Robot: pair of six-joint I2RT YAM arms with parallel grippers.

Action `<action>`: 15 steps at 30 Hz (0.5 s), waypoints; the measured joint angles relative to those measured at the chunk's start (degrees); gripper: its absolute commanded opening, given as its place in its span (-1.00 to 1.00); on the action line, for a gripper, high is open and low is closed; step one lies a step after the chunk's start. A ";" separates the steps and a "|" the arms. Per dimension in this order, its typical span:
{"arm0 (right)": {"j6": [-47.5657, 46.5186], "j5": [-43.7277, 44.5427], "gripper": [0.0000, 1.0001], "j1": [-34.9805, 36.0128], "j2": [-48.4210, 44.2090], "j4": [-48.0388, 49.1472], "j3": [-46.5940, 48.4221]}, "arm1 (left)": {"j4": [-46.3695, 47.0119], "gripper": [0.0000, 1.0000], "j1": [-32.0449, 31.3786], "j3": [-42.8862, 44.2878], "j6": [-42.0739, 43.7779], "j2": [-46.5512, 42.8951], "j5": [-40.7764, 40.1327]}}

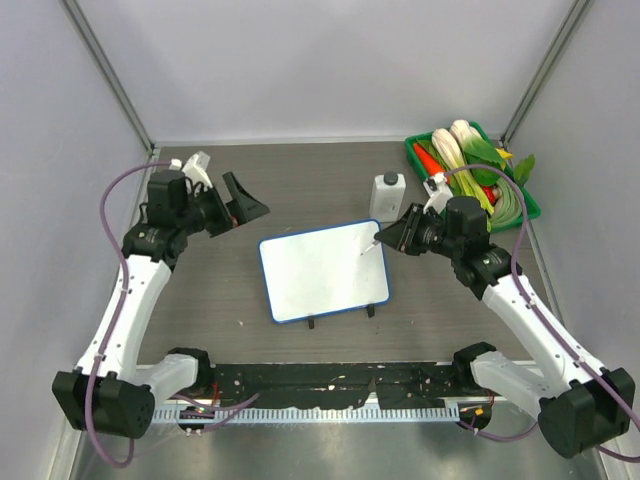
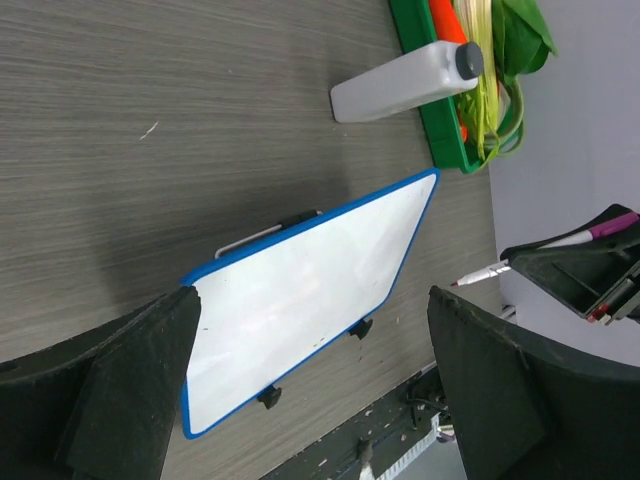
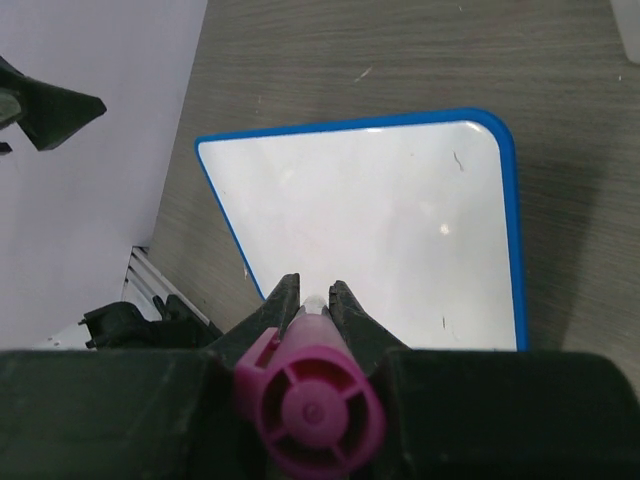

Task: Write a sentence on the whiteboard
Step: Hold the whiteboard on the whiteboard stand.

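Observation:
The whiteboard (image 1: pixel 322 270) stands propped up at a slant mid-table, white with a thin blue rim and two small black feet at its near edge. Its face (image 3: pixel 370 220) is blank, with no sentence in view. My right gripper (image 1: pixel 385 238) is shut on a magenta-capped marker (image 3: pixel 312 405). The marker's tip (image 1: pixel 368 247) is in front of the board's right part; I cannot tell whether it touches. My left gripper (image 1: pixel 245 197) hangs open and empty above the table, left of and beyond the board. In the left wrist view the whiteboard (image 2: pixel 300 290) shows between its spread fingers (image 2: pixel 130 380), with the marker (image 2: pixel 500 268) at right.
A white bottle (image 1: pixel 388 192) with a dark cap stands just beyond the board's far right corner. A green tray (image 1: pixel 528 205) of vegetables sits at the back right. A black rail (image 1: pixel 330 385) runs along the near edge between the arm bases.

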 measured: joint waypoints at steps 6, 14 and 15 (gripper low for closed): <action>-0.57 -0.07 -0.97 0.00 2.69 2.60 3.02 | -3.02 0.99 5.40 -0.52 0.33 -3.56 4.87; -0.68 0.72 -0.97 0.00 2.08 6.84 1.18 | -0.09 0.97 6.49 -14.23 -4.31 -8.22 5.66; -0.61 0.31 -0.97 0.00 2.08 7.72 0.94 | 0.31 0.95 6.49 -16.02 -4.63 -9.11 5.55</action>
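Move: The whiteboard's middle lies about 16 cm to the right of my open left hand, 7 cm back and 18 cm below; its left edge is only some 3 cm to the right, 8 cm back and about as low. The marker in my right hand is about 28 cm to the left hand's right, 4 cm back and 4 cm lower. From my right hand the whiteboard is roughly 12 cm left, 3 cm back and 13 cm down; the white bottle stands 16 cm ahead, 2 cm right and 13 cm down. After a slight rise and drift left, I sink my left hand some 7 cm and draw it back about 4 cm, towards the whiteboard's left edge, tipping the fingers down about 10 degrees and keeping them wide open, touching nothing yet. My right hand keeps its grip on the marker and eases about 3 cm forward and up. ##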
